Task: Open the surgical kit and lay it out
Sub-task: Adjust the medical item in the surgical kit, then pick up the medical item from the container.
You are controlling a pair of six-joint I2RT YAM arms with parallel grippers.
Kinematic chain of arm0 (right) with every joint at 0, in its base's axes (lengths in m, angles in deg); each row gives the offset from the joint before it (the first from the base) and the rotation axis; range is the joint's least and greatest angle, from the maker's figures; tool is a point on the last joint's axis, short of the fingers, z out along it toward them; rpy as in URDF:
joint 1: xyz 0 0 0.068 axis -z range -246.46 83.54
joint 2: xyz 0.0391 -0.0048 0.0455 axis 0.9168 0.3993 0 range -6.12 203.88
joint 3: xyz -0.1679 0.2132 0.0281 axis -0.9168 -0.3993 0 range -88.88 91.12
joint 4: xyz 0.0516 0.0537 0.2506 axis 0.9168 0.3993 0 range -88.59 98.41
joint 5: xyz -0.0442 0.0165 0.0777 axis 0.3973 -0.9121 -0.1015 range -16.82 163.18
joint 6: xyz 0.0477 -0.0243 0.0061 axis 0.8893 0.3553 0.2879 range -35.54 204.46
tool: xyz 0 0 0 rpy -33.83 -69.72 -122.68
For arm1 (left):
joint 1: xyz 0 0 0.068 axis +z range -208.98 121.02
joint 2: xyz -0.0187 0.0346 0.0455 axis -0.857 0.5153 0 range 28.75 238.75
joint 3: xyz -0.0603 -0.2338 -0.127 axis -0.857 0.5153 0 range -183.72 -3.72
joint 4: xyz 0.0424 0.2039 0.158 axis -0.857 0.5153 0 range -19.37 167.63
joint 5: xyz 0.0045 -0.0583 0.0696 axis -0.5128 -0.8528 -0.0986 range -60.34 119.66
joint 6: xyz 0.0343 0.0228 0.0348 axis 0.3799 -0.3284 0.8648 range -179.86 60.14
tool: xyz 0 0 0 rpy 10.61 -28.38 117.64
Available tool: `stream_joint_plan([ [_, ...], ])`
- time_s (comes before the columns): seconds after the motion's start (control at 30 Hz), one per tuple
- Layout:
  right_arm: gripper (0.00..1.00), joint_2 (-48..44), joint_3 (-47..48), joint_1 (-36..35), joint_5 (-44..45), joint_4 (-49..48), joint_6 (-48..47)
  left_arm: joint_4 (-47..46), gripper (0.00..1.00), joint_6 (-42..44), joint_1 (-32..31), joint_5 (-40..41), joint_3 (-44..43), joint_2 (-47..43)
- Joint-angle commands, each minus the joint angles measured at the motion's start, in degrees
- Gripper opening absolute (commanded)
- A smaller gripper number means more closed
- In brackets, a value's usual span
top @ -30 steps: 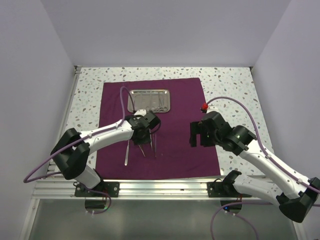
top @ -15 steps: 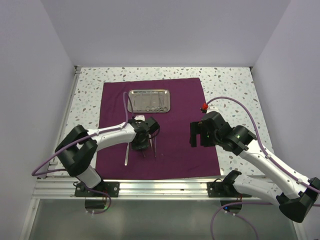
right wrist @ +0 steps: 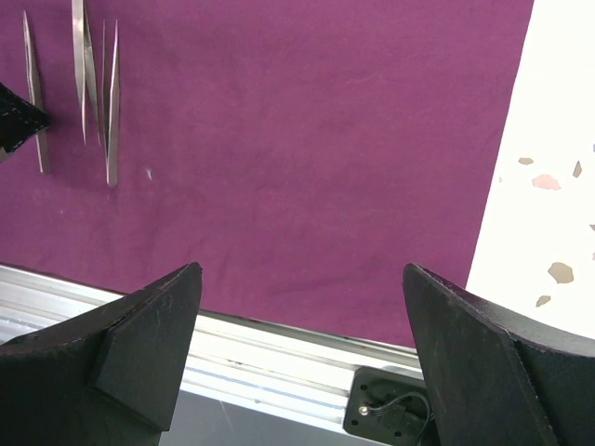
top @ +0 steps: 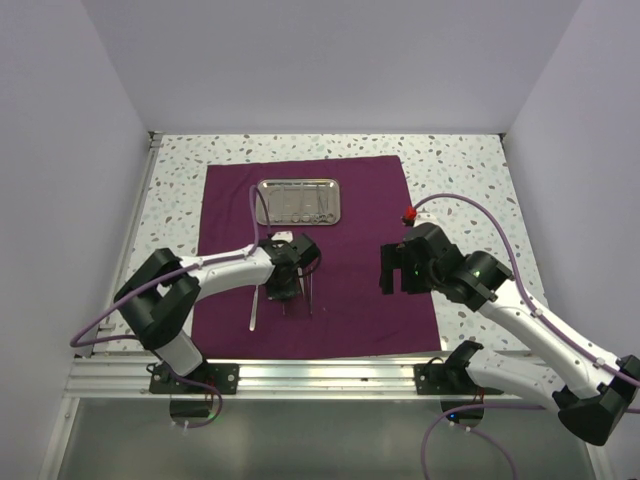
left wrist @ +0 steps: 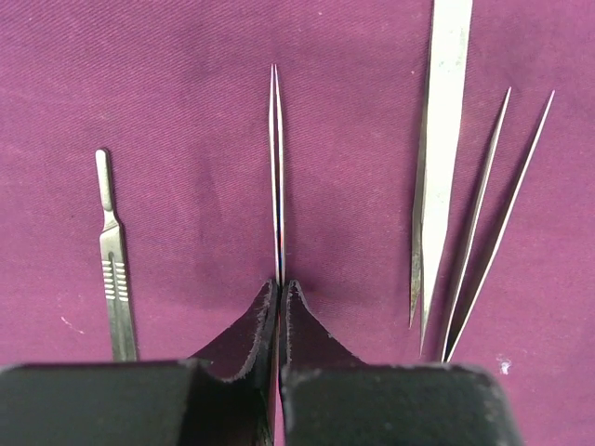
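The maroon cloth [top: 365,290] of the surgical kit lies spread flat on the table, with the steel tray [top: 263,203] on its far part and thin instruments still inside it. My left gripper [top: 283,288] is low over the cloth, near the tray. In the left wrist view its jaws [left wrist: 281,283] are shut on a thin pair of tweezers [left wrist: 276,167] that points away along the cloth. A scalpel handle [left wrist: 112,265] lies to the left, a broad pair of tweezers [left wrist: 439,158] and a fine open pair [left wrist: 497,214] to the right. My right gripper [top: 392,268] hovers open, holding nothing.
A small red connector [top: 408,214] sits on the right arm's cable, at its gripper. An aluminium rail [right wrist: 232,358] runs along the near table edge under the right gripper [right wrist: 302,269]. White walls enclose the table on three sides.
The left gripper slid slightly toward the near edge along the row of tools and its jaws closed on the thin tweezers. The right arm has stayed still.
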Motion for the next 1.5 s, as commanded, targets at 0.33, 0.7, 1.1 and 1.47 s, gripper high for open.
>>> stream_joint_plan([
  [0.33,0.93,-0.9,0.0,0.2,2.0,-0.3,1.7,-0.9,0.0,5.3,-0.5,2.5,-9.2,4.6],
  [0.7,0.93,-2.0,-0.4,0.2,4.1,0.3,2.2,-2.1,0.16,8.8,-1.4,-0.4,-14.2,10.4],
  [1.1,0.94,-1.6,-0.5,0.1,6.0,-0.3,2.3,10.0,0.38,13.1,2.2,4.8,-25.5,2.3],
  [1.47,0.94,-0.7,3.2,0.1,7.9,1.9,1.7,1.6,0.38,28.1,19.8,2.8,-44.0,18.1],
])
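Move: Gripping slim tweezers low on the cloth, the left hand is taking them to the bare cloth just left of the flat tweezers, whose middle lies about 4 cm ahead and 5 cm to the right. The open tweezers lie some 2 cm ahead and 6 cm right, the scalpel 7 cm left and 1 cm back, and the tray about 24 cm ahead, 3 cm right. From the right hand, the flat tweezers are about 20 cm left, 4 cm ahead and 16 cm below. Keeping its pinch on the slim tweezers, the left hand lifts them barely a centimetre and carries them right and forward, about 5 cm in all, turning slightly clockwise, then lowers them beside the flat tweezers. There the fingers open part-way and let go; the empty hand rises some 11 cm and sweeps forward and a bit left towards the tray, its fingertips tilting forward. ##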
